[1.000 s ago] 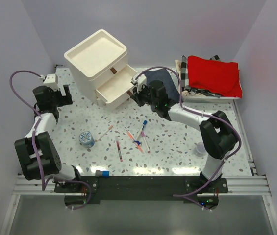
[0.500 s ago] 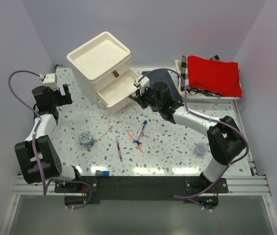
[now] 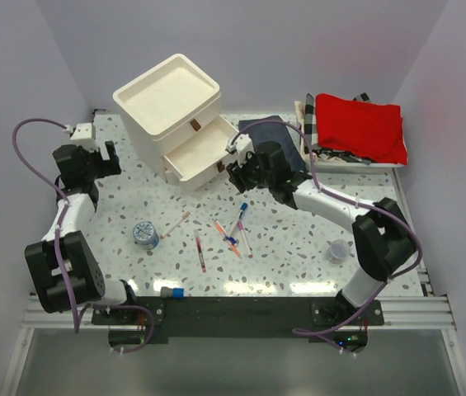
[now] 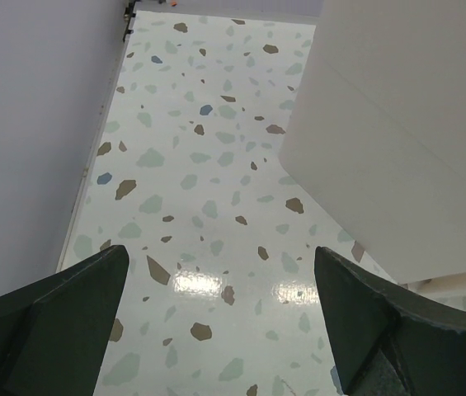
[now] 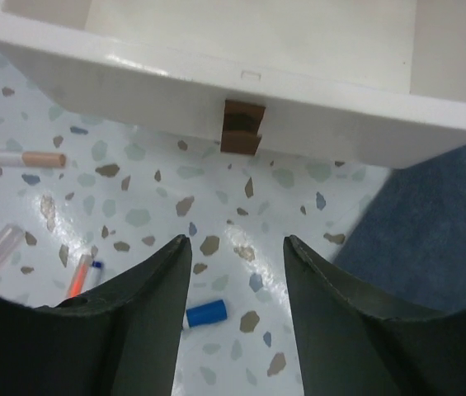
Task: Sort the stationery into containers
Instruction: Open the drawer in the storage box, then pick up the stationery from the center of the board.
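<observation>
The cream-white drawer unit (image 3: 169,99) stands at the back left with its middle drawer (image 3: 197,153) pulled out and nothing visible inside. My right gripper (image 3: 237,168) (image 5: 237,242) is open just in front of that drawer's brown pull tab (image 5: 242,128), holding nothing. Mid-table lie several pens (image 3: 229,234), one with a blue cap (image 3: 242,213) (image 5: 206,313). A pink pen (image 3: 176,222) and a red pen (image 3: 200,252) lie to their left. A blue-white roll (image 3: 145,234) lies left of the pens and a blue-capped stick (image 3: 172,290) lies nearer. My left gripper (image 3: 107,157) (image 4: 220,256) hangs open over bare table beside the unit (image 4: 397,124).
A dark blue folded cloth (image 3: 270,130) (image 5: 430,223) lies right behind the right gripper. A checkered basket with red cloth (image 3: 360,124) sits at the back right. A small clear cup (image 3: 337,250) stands beside the right arm. Walls close in the left and right sides.
The right gripper, shut at the drawer's pull tab before, has opened and sits slightly back from it. The unit shifted a little to the right. The left arm has not moved.
</observation>
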Controlling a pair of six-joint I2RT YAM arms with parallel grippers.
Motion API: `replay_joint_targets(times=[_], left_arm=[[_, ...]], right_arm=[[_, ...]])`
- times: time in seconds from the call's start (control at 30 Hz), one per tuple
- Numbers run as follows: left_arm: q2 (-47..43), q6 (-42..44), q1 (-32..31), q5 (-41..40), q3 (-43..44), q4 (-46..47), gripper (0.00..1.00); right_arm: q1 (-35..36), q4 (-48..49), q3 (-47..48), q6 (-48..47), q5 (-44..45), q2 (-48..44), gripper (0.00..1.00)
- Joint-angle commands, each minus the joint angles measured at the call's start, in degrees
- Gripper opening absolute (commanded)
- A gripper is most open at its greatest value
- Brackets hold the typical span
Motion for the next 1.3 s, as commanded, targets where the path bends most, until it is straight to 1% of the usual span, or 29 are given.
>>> replay_joint_targets(times=[0.0, 0.03, 0.07, 0.1, 0.13, 0.2, 0.23, 0.27, 0.33, 0.43, 0.47, 0.57, 0.6, 0.63, 0.77, 0.8, 0.97, 1.27], left_arm=[[-3.34, -0.62, -0.28, 1.32, 0.53, 2.61, 1.00], [-3.43, -0.62, -0.37, 1.76, 0.44, 2.79, 1.00], [-3.70, -0.62, -0.37, 2.38, 0.35, 3.49, 1.00], [-4.05, -0.62, -0.37, 3.43, 0.35, 3.93, 1.00], [-4.22, -0.62, -0.46, 3.87, 0.18, 4.37, 1.00], [-4.66, -0.71, -0.54, 4.23, 0.17, 5.16, 1.00], [-4.75, -0.62, -0.55, 4.05, 0.26, 5.16, 1.00], [-5.10, -0.62, -0.55, 3.79, 0.26, 5.08, 1.00], [-5.37, -0.71, -0.63, 3.17, 0.35, 4.64, 1.00], [-5.63, -0.62, -0.55, 3.00, 0.18, 4.20, 1.00], [-5.63, -0.62, -0.55, 3.00, 0.00, 4.20, 1.00], [-5.72, -0.62, -0.55, 3.26, -0.61, 4.37, 1.00], [-5.72, -0.62, -0.55, 3.35, -0.70, 4.55, 1.00], [-5.72, -0.62, -0.63, 3.44, -0.88, 4.63, 1.00], [-5.20, -0.62, -0.55, 3.87, -1.23, 5.69, 1.00], [-5.02, -2.27, -0.55, 3.88, -1.14, 5.69, 1.00], [-4.93, -3.08, -0.55, 4.49, -1.23, 5.78, 1.00], [-5.72, -2.82, -0.63, 3.70, -1.14, 4.55, 1.00]], right_arm=[[-1.93, -17.31, 3.41, -6.16, 4.74, -7.93, 0.60], [-3.08, -24.74, 4.02, -8.34, 3.60, -9.68, 0.62], [-4.31, -29.86, 5.15, -10.02, 0.46, -9.87, 0.63], [-6.76, -34.78, 8.30, -12.73, -0.53, -9.70, 0.64], [-7.91, -43.70, 9.81, -14.06, -1.06, -8.74, 0.65], [-10.99, -51.67, 13.15, -17.83, -0.02, -7.77, 0.67], [-12.04, -56.84, 13.34, -19.34, 0.51, -7.77, 0.68], [-13.79, -58.80, 13.08, -20.74, 1.30, -8.81, 0.68], [-15.39, -62.49, 10.01, -24.70, 4.81, -10.83, 0.73], [-17.59, -65.66, 3.42, -29.01, 7.98, -16.37, 0.77], [-18.55, -66.46, 0.54, -29.72, 8.16, -18.99, 0.81], [-20.48, -70.50, -3.87, -32.00, 8.16, -22.43, 0.84], [-20.93, -71.38, -4.67, -32.09, 8.16, -23.05, 0.87], [-21.19, -72.44, -5.37, -31.92, 9.03, -23.75, 0.95], [-22.51, -72.54, -8.62, -32.19, 8.43, -26.22, 0.97], [-22.60, -72.19, -9.16, -32.01, 8.43, -26.05, 0.97], [-22.60, -71.57, -11.36, -32.27, 8.60, -22.10, 0.99], [-22.60, -68.58, -9.96, -34.29, 10.10, -14.02, 0.99]])
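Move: From the right hand, the clear jar of paper clips stands about 21 cm back and 31 cm to the right, its middle some 14 cm lower. The open drawer's handle is just off the fingertips, about 2 cm ahead, 3 cm left and 2 cm above. The blue-capped pen lies 10 cm back and 2 cm right, the dark cloth 12 cm ahead and 13 cm right, both 17 cm down. From the left hand the jar is roughly 24 cm back and 66 cm right, 15 cm down. Swing the right gripper away from the already opened drawer, about 30 cm right and then also back towards the jar of paper clips, spreading the half-open fingers wide and turning them some 65 degrees to point straight down. Finish by sinking over the jar without touching it. Lift the left hand slightly, fingers kept open. ##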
